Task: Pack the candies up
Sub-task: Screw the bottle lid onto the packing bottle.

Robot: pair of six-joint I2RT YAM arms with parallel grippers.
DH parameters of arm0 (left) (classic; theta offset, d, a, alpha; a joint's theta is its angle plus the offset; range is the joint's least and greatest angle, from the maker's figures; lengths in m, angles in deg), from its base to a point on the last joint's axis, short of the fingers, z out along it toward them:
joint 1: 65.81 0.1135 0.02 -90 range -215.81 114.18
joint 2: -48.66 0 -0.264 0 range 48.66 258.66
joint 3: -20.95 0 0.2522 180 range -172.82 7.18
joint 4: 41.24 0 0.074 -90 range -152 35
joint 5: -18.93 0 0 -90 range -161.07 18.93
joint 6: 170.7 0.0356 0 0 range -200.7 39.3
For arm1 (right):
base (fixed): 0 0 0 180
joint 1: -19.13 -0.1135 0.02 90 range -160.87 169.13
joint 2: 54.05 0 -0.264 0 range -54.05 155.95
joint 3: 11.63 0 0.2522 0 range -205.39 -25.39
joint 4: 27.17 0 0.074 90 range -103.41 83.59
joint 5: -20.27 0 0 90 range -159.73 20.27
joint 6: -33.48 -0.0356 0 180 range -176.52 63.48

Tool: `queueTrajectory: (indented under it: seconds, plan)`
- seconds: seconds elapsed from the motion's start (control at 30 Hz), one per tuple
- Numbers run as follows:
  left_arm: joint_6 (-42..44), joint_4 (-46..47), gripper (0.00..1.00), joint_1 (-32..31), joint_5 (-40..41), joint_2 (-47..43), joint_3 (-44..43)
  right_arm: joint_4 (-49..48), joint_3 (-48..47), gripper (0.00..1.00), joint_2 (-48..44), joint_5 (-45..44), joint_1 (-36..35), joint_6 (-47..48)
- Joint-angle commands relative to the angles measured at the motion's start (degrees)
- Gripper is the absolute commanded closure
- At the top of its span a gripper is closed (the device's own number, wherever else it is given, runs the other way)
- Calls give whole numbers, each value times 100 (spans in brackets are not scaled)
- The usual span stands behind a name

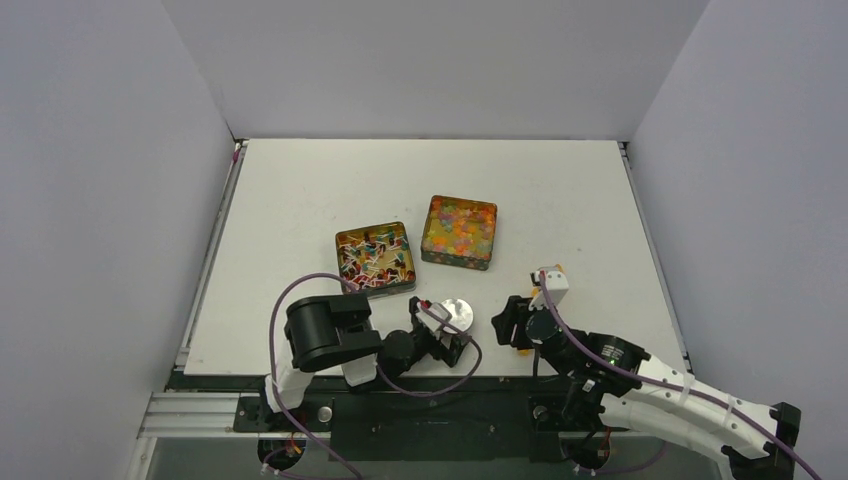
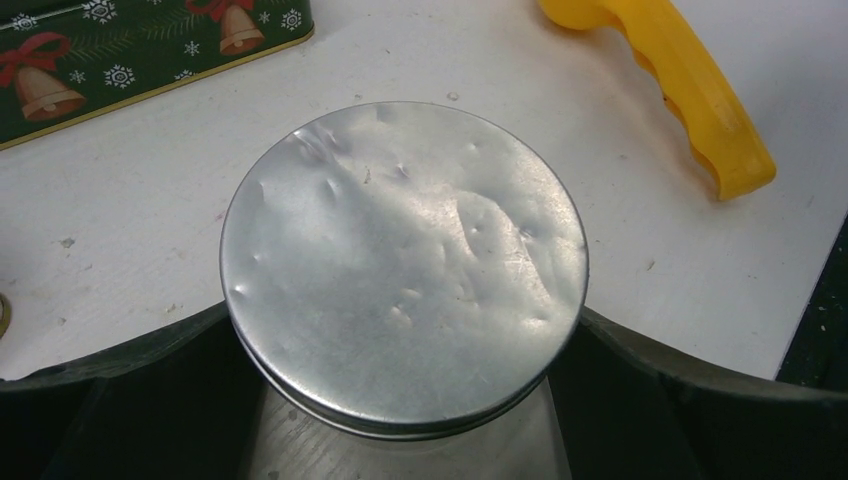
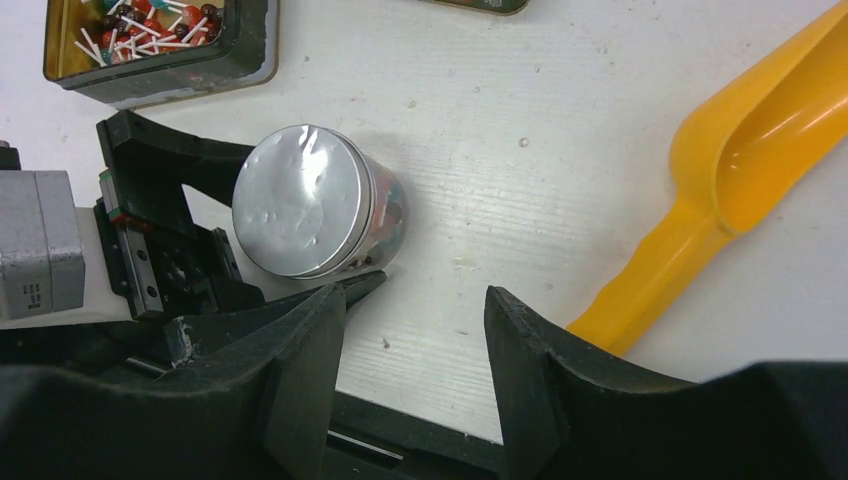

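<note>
The candies fill two open square tins: lollipops (image 1: 374,255) (image 3: 125,25) in the left tin and round bead candies (image 1: 459,228) in the right. A small glass jar with a dented silver lid (image 1: 458,313) (image 2: 400,250) (image 3: 300,200) stands near the table's front edge, coloured pieces showing through its side. My left gripper (image 1: 445,328) (image 2: 400,320) is open, one finger on each side of the jar. My right gripper (image 1: 512,322) (image 3: 415,300) is open and empty over the tabletop, between the jar and an orange-yellow scoop (image 3: 740,160) (image 2: 690,80) lying flat on the table.
The right tin's green wall with bell pictures (image 2: 120,60) stands just beyond the jar. The white table lies under my right fingers. White walls enclose the table on three sides.
</note>
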State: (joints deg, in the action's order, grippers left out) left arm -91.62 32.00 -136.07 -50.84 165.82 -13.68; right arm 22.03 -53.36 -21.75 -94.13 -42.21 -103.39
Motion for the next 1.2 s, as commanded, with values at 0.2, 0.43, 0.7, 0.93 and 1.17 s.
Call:
queueTrajectory:
  seconds: [0.2,0.43,0.7,0.93,1.17]
  plan:
    - [-585,-2239,4,-371,607,-759,-79,-332,26,48,-86,305,455,518]
    - [-1048,-3392,4,-374,507,-1520,11,-406,0,46,-45,358,504,530]
    - [-1391,-5114,4,-383,389,-2840,-66,-373,-177,42,75,246,528,599]
    - [-1588,-7392,4,-368,437,-3986,-565,-298,-611,34,249,13,580,785]
    - [-1782,-9392,4,-77,560,-5380,-1413,-89,-1371,26,643,-243,708,1243]
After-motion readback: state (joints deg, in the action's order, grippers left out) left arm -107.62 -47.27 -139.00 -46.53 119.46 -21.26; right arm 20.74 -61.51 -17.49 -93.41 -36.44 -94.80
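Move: The lidded packing bottle stands between the left hand's wide-open fingers, its middle about 1 cm ahead and 1 cm right of that hand, 1 cm above. The lollipop tin is some 13 cm ahead and 16 cm left of the left hand, the yellow scoop about 1 cm ahead and 18 cm right. From the right hand the bottle lies roughly 5 cm ahead, 11 cm left and 8 cm below. Wide-open left hand withdraws back and 6 cm left from the bottle, then up; right rises 5 cm, opening. ##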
